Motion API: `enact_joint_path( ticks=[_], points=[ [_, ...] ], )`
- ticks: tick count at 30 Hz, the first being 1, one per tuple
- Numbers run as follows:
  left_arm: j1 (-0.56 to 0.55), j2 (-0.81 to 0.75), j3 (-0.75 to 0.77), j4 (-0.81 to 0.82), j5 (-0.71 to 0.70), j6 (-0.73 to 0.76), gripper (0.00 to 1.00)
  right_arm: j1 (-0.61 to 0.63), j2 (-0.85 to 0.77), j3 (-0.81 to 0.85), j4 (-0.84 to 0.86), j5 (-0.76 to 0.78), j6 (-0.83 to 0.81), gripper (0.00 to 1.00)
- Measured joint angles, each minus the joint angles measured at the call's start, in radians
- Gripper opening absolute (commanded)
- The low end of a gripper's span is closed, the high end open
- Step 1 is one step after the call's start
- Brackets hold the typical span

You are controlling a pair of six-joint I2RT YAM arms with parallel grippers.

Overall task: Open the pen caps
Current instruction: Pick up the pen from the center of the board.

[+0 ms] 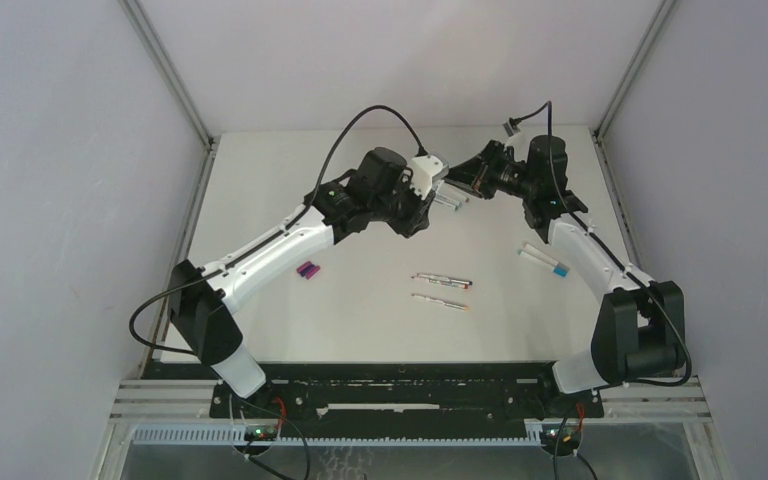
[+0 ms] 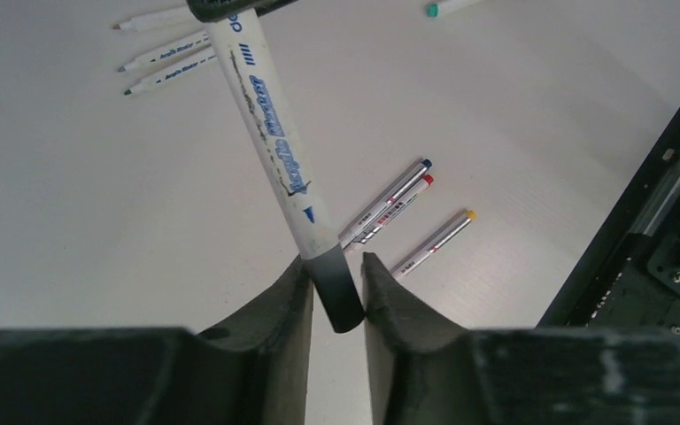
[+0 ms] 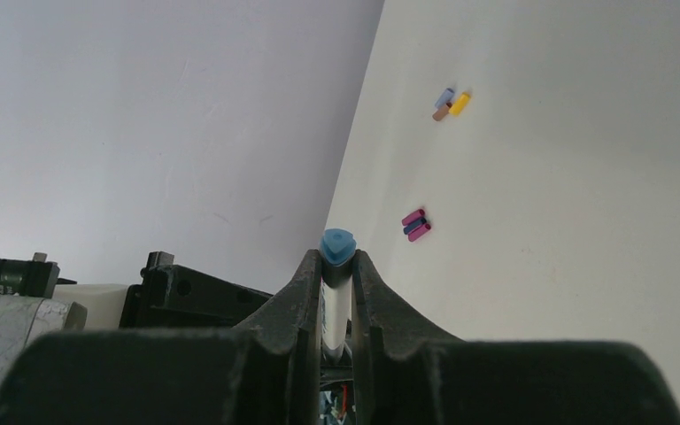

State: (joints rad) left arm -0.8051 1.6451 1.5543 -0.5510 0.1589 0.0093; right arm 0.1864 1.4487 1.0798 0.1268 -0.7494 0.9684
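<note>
A white-barrelled pen point(image 2: 270, 133) hangs in the air between my two grippers above the far middle of the table. My right gripper point(image 3: 336, 258) is shut on its barrel, and the pen's blue end point(image 3: 336, 243) pokes out past the fingertips. In the left wrist view the pen's dark cap point(image 2: 338, 297) sits between the fingers of my left gripper point(image 2: 335, 266), which are closing on it from both sides. In the top view the right gripper's tips reach behind the left gripper's camera mount. Loose magenta and purple pen caps point(image 1: 307, 270) lie on the left of the table.
Two pens point(image 1: 442, 282) lie side by side at mid-table and more pens point(image 1: 543, 260) on the right. Under the grippers lie several uncapped pens point(image 2: 164, 66). Yellow and blue caps point(image 3: 452, 103) rest beyond the magenta caps point(image 3: 416, 225). The dark front rail point(image 2: 664, 204) borders the table.
</note>
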Motion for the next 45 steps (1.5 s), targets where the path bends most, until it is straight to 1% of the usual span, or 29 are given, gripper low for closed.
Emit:
enact_joint_path(
  ticks=[3,4,6,7,8,11,13,16,18,23,25,27,32,37,42,44,45],
  points=[
    [0.000,0.000,0.000,-0.008,-0.016,-0.002,0.06,0.000,0.000,0.000,-0.001,-0.002,0.000,0.00],
    [0.003,0.000,0.000,-0.012,-0.033,-0.006,0.01,-0.002,0.000,0.000,-0.002,-0.005,-0.001,0.01],
    [0.012,0.000,0.000,-0.017,-0.055,-0.008,0.00,-0.002,0.000,0.000,-0.003,-0.005,-0.002,0.07],
    [0.015,0.000,0.000,-0.019,-0.060,-0.007,0.00,-0.002,0.000,0.000,-0.003,-0.004,-0.002,0.13],
    [0.014,0.000,0.000,-0.019,-0.062,-0.008,0.00,-0.001,0.000,0.000,-0.003,-0.005,-0.003,0.21],
    [0.010,0.000,0.000,-0.019,-0.069,-0.001,0.00,-0.002,0.000,0.000,-0.003,-0.010,-0.010,0.52],
    [0.005,0.000,0.000,-0.019,-0.069,0.005,0.00,-0.004,0.000,0.000,0.001,-0.018,-0.021,0.62],
    [-0.001,-0.003,0.000,-0.019,-0.069,0.022,0.00,-0.019,-0.004,-0.001,0.007,-0.026,-0.070,0.71],
    [0.000,-0.015,-0.003,-0.019,-0.068,0.041,0.00,-0.033,-0.018,-0.002,0.002,-0.027,-0.122,0.74],
    [0.032,-0.103,-0.038,-0.016,-0.042,0.100,0.00,-0.105,-0.109,-0.005,-0.023,-0.023,-0.334,0.76],
    [0.058,-0.143,-0.056,-0.021,-0.026,0.118,0.00,-0.132,-0.140,-0.005,-0.023,-0.026,-0.412,0.76],
    [0.100,-0.174,-0.063,-0.032,0.006,0.138,0.00,-0.160,-0.163,-0.005,-0.011,-0.045,-0.497,0.79],
    [0.188,-0.191,-0.069,-0.089,0.058,0.201,0.00,-0.183,-0.168,-0.005,-0.016,-0.086,-0.725,0.84],
    [0.206,-0.199,-0.148,-0.141,0.079,0.262,0.00,-0.131,-0.197,-0.006,-0.107,-0.094,-1.032,0.86],
    [0.206,-0.199,-0.172,-0.201,0.138,0.299,0.00,0.000,-0.257,-0.008,-0.273,-0.059,-1.427,0.86],
    [0.208,-0.194,-0.171,-0.221,0.182,0.311,0.00,0.071,-0.292,-0.038,-0.322,-0.029,-1.601,0.86],
    [0.209,-0.189,-0.170,-0.227,0.195,0.315,0.00,0.091,-0.304,-0.052,-0.340,-0.021,-1.653,0.86]
  ],
)
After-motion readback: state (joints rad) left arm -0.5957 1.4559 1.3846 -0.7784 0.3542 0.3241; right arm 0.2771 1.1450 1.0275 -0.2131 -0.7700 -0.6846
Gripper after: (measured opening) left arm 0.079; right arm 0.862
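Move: The white pen is held up between the hands, its grey end at the left fingers and its middle about 4 cm ahead, 2 cm right and 2 cm above that hand; from the right hand its middle is some 3 cm back, 1 left and 2 below. On the table, about 22 cm below the left hand, the red and blue pens lie 1 cm back and 3 right, the yellow pen 5 back and 2 right. The left fingers close on the pen's grey end, then the right fingers open off the blue end and that hand draws about 8 cm right and rises, before swinging back towards its base, left and down, wide open and rolling some 90 degrees about its pointing axis. Gripping the pen, the left hand carries it about 10 cm left, up first and then down. ##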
